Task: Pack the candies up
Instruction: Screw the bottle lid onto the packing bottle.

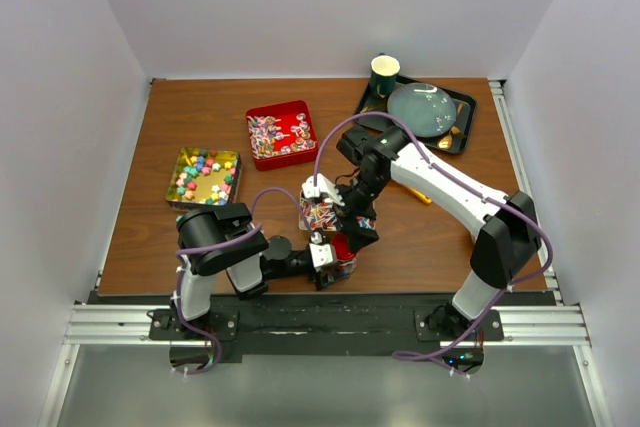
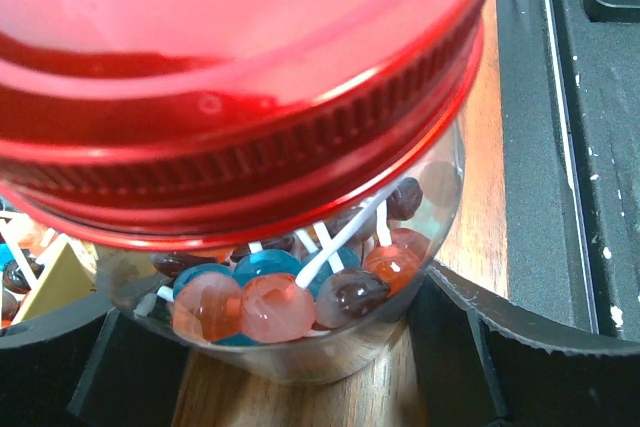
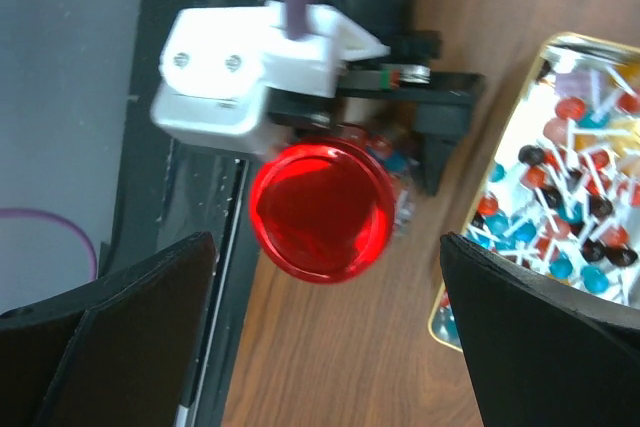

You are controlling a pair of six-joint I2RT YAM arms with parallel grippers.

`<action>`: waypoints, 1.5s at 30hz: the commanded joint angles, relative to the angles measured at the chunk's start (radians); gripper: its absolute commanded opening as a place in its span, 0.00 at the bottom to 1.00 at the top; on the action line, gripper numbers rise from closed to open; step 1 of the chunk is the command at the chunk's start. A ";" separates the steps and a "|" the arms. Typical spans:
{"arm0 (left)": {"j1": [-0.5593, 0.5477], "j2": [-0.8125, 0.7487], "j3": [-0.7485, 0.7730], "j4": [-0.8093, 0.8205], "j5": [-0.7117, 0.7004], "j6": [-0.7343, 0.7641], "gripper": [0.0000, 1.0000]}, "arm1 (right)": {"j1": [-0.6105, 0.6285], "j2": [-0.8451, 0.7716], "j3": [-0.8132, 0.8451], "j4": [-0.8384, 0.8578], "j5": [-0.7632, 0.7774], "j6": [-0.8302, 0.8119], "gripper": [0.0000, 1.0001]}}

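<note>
A clear jar (image 2: 300,337) of round lollipops with a red screw lid (image 2: 240,77) stands on the table near the front edge. My left gripper (image 2: 290,362) is shut on the jar's lower body. In the top view the left gripper (image 1: 330,262) holds the jar by its side, red lid (image 1: 344,247) on top. My right gripper (image 3: 325,242) hangs open straight above the lid (image 3: 320,209), its fingers (image 3: 140,327) wide on either side. In the top view the right gripper (image 1: 352,219) hides part of the lid.
A gold-rimmed tin of lollipops (image 3: 570,197) lies just behind the jar, also in the top view (image 1: 318,212). A gold tin of star candies (image 1: 205,175) and a red tin of wrapped twists (image 1: 278,132) sit back left. A black tray (image 1: 462,137) with cup (image 1: 385,75) and plate stands back right.
</note>
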 commanded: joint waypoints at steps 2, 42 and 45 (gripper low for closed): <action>0.005 0.052 -0.022 0.166 -0.082 0.097 0.00 | 0.036 -0.022 0.009 -0.072 -0.038 -0.088 0.99; 0.026 0.072 -0.005 0.145 -0.062 0.062 0.00 | 0.018 -0.210 -0.108 -0.066 0.175 0.088 0.98; 0.025 0.073 -0.005 0.142 -0.056 0.063 0.00 | 0.016 -0.178 -0.057 -0.020 0.160 0.095 0.99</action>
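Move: The red lid already sits on the bottle mouth, about 2 cm back, 2 cm left and 4 cm below the open right hand. The bottle's middle is some 6 cm lower, directly under the lid, and the lollipop box lies about 13 cm beyond the lid, a centimetre to its left and some 10 cm lower. From the left hand, which already grips the bottle, the lid is right above, roughly 9 cm up. The lid, already released, is left behind as the wide-open right hand draws back 2 to 3 cm over the bottle, then slides about 5 cm to the right, away from the lid. Its fingers tip some 10 degrees nearer to straight down, staying open. The left hand keeps its grip on the bottle, almost still. ##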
